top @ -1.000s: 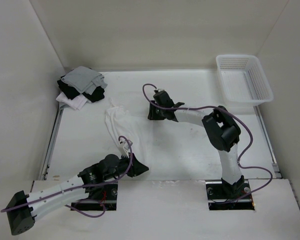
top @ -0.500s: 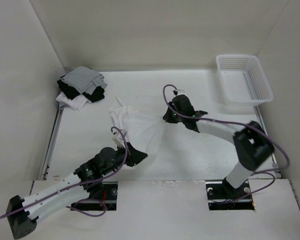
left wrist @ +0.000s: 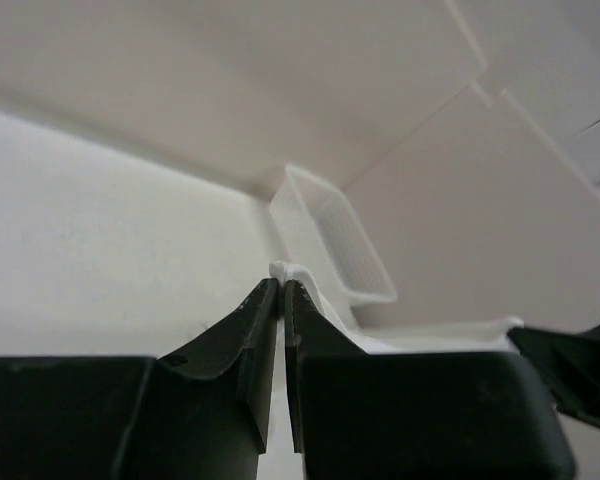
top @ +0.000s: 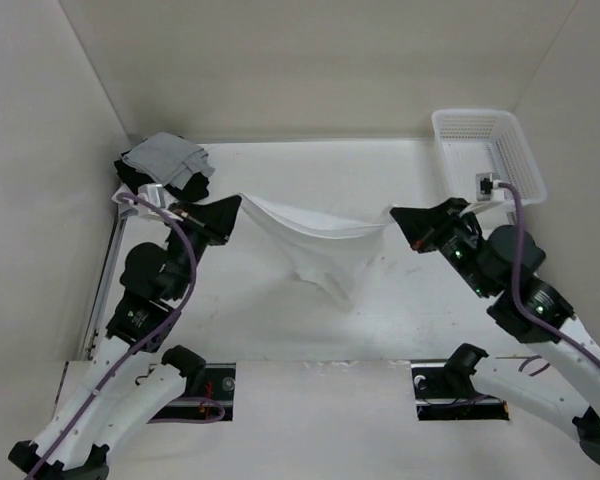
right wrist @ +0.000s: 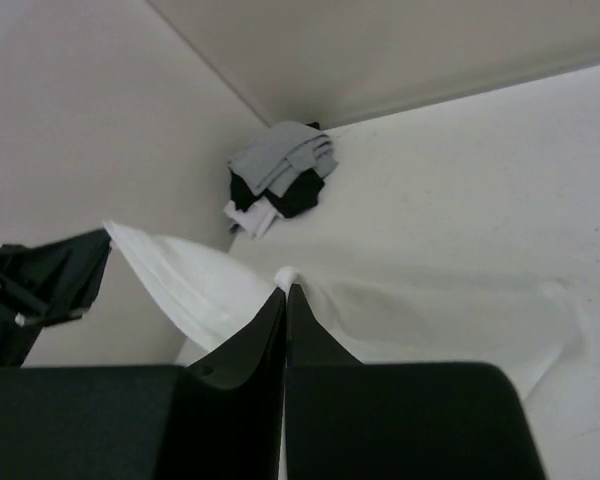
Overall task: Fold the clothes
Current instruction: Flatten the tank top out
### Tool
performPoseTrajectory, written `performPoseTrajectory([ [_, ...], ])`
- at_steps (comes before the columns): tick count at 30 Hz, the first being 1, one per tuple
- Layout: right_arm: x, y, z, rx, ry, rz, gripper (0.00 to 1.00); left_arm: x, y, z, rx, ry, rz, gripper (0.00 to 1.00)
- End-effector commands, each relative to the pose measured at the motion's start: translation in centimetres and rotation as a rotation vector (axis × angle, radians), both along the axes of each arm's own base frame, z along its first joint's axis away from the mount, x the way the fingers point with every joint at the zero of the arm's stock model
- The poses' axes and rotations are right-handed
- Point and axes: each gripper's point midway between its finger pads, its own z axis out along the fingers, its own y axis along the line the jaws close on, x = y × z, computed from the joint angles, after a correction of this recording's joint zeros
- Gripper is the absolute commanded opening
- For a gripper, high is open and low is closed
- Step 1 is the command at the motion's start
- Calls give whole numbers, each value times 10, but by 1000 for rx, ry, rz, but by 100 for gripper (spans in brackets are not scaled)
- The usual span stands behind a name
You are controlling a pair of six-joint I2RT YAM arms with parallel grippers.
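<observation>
The white garment hangs stretched in the air between both grippers, its middle sagging toward the table. My left gripper is shut on its left corner; the wrist view shows a pinch of white cloth at the left gripper's tips. My right gripper is shut on the right corner, and a nub of cloth pokes out above the right gripper's closed tips. The garment spreads away from there toward the left gripper.
A stack of grey, black and white garments lies at the back left corner, close behind the left gripper. A white mesh basket stands at the back right, just beyond the right arm. White walls enclose the table on three sides.
Both arms have risen and swung apart, left arm to the back left, right arm to the right. The garment went from a crumpled heap on the table to lifted and stretched. The right gripper closed.
</observation>
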Motion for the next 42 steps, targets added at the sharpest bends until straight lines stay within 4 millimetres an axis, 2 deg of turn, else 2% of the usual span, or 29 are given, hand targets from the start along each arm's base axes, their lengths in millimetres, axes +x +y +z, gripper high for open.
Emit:
performPoseTrajectory([
  [1, -26, -13, 33, 17, -22, -13, 1, -21, 26, 86, -79, -209, 58, 5],
  [4, -37, -11, 57, 23, -68, 3, 1, -21, 32, 104, -94, -241, 85, 5],
  [6, -35, -5, 61, -3, -82, 1, 1, -16, 34, 104, -95, -240, 108, 5],
  [8, -23, -1, 57, -34, -84, -22, 1, -3, 33, 94, -86, -219, 137, 5],
  [11, 14, 8, 40, -70, -67, -44, 1, 24, 32, 71, -56, -163, 184, 5],
  [12, 28, 11, 33, -71, -56, -40, 1, 39, 32, 58, -39, -136, 205, 5],
  [16, 82, 20, 11, -41, 2, -22, 1, 84, 44, 28, -22, -62, 287, 5],
  [20, 154, 23, -3, -44, 62, -56, 2, 144, 53, 14, -32, -3, 332, 5],
  [22, 186, 22, 6, -37, 64, -70, 1, 170, 52, 21, -37, 3, 309, 5],
  [24, 200, 19, 25, -27, 45, -76, 1, 191, 52, 36, -55, -8, 287, 5],
  [25, 206, 16, 42, -20, 25, -82, 1, 200, 53, 49, -64, -28, 279, 5],
  [27, 207, 11, 70, -10, -13, -85, 1, 205, 55, 70, -67, -62, 267, 5],
  [29, 204, 7, 96, -5, -52, -86, 1, 204, 62, 98, -64, -118, 267, 5],
  [31, 200, 2, 111, -6, -73, -94, 1, 199, 71, 117, -68, -156, 271, 5],
  [33, 200, -3, 114, -18, -75, -104, 2, 196, 72, 123, -66, -175, 270, 6],
  [35, 201, -9, 104, -28, -56, -116, 2, 196, 72, 119, -56, -174, 268, 6],
  [38, 201, -12, 72, -44, -4, -122, 2, 198, 72, 95, -37, -146, 278, 6],
  [39, 201, -12, 53, -50, 22, -122, 2, 196, 70, 82, -34, -129, 275, 6],
  [42, 194, -12, -6, -54, 97, -117, 3, 183, 64, 24, -33, -63, 262, 6],
])
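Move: Held by both hands' fingertips, the tank top hangs between them, its middle about 14 cm right of the left hand, 15 below and roughly level front to back. From the right hand it lies some 14 cm left, equally low. The clothes stack is about 30 cm ahead and 27 left of the left hand, 31 below; the white basket stands some 33 ahead and 33 right of the right hand, 30 below. Both hands keep the tank top pinched, rise, sweep some 25 cm forward-down, rise again and start sinking. ##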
